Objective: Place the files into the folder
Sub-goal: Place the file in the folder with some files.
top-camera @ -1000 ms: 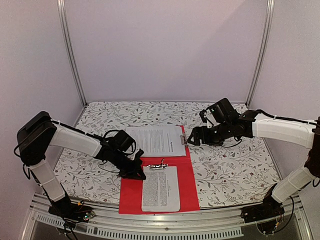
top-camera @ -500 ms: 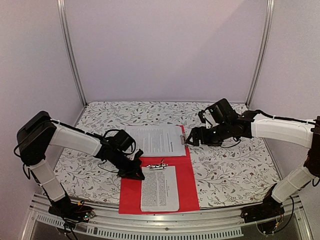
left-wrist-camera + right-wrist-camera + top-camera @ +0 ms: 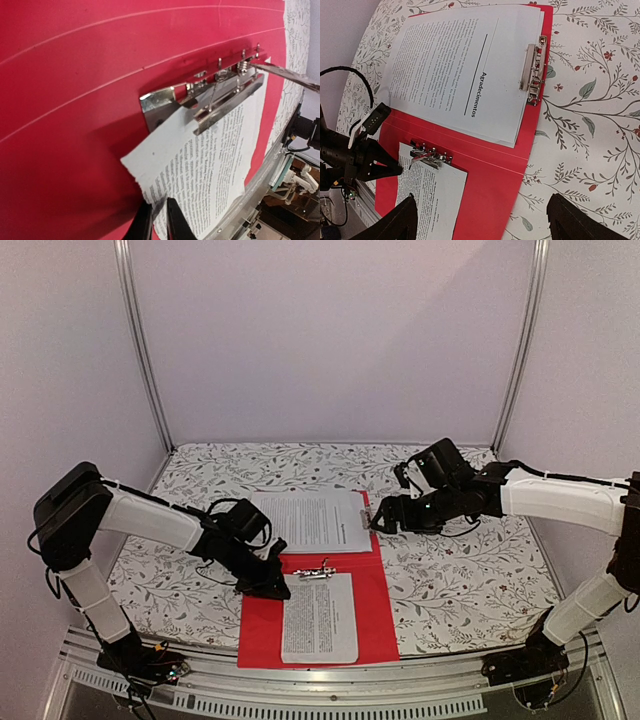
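The red folder (image 3: 375, 590) lies open on the table. A printed file sheet (image 3: 320, 618) rests on its near half, its top edge under a metal clip (image 3: 210, 97). More files (image 3: 312, 520) lie on the far half under a second clip (image 3: 534, 72). My left gripper (image 3: 159, 215) sits low at the near sheet's left edge, with its jaws nearly together and the paper's edge between them. My right gripper (image 3: 487, 225) hangs open above the folder's right edge (image 3: 495, 170), holding nothing.
A floral-patterned cloth (image 3: 470, 570) covers the table. White walls with metal posts (image 3: 140, 350) close in the back and sides. A metal rail (image 3: 330, 680) runs along the near edge, close to the folder's front.
The right gripper has crept slightly left toward the far clip. The left arm and both sheets stay where they were.
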Controlling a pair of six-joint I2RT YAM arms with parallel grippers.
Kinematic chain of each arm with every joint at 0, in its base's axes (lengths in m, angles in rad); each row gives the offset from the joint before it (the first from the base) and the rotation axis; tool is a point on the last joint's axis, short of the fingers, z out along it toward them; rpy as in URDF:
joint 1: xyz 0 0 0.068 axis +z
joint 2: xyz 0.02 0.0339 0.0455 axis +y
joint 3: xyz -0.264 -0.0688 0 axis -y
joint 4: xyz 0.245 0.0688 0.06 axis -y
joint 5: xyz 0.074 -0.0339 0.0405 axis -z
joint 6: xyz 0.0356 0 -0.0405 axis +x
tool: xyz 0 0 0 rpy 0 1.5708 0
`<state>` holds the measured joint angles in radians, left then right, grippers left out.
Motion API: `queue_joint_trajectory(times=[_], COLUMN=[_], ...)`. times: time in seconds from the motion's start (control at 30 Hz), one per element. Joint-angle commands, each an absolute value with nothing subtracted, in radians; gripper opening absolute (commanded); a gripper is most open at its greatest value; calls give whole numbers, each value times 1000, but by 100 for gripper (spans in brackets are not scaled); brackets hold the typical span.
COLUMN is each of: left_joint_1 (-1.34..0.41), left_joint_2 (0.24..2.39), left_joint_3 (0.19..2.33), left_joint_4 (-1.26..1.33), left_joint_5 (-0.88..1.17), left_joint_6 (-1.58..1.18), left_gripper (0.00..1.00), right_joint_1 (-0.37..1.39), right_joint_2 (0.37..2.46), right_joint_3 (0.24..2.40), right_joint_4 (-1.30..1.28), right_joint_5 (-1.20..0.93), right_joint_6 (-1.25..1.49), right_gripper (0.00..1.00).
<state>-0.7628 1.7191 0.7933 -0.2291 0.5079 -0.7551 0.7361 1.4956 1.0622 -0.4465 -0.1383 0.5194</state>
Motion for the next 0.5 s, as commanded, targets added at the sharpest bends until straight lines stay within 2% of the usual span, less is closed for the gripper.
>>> queue_joint_trajectory(times=[0.0, 0.2, 0.47], left_joint_1=[-749, -749, -750], left_joint_2=[1725, 1700, 1647], left_joint_3=[804, 806, 805], left_joint_4=[-260, -283, -346], left_joint_5=[475, 457, 417], left_joint_6=[-753, -750, -744], left_gripper=[14, 21, 39], right_joint_1=[746, 749, 760], right_joint_2=[1513, 1512, 1516], right_joint_3=[1077, 1077, 1079], right_joint_4=[-438, -438, -438], right_joint_5=[-151, -153, -164], right_joint_6=[514, 513, 506], right_gripper=[90, 90, 90])
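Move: The small file's near-left edge is at the left fingertips; its middle lies about 6 cm right and 6 cm back of that hand, 1 cm lower. The near clip sits roughly 6 cm right and 5 cm ahead, about level. The large sheets' middle is some 19 cm ahead and 5 cm right. From the right hand, the file's middle is about 13 cm left, 15 cm back and 15 cm below. The left fingers open about a quarter, letting go of the file's left edge, and ease up some 1 cm. ##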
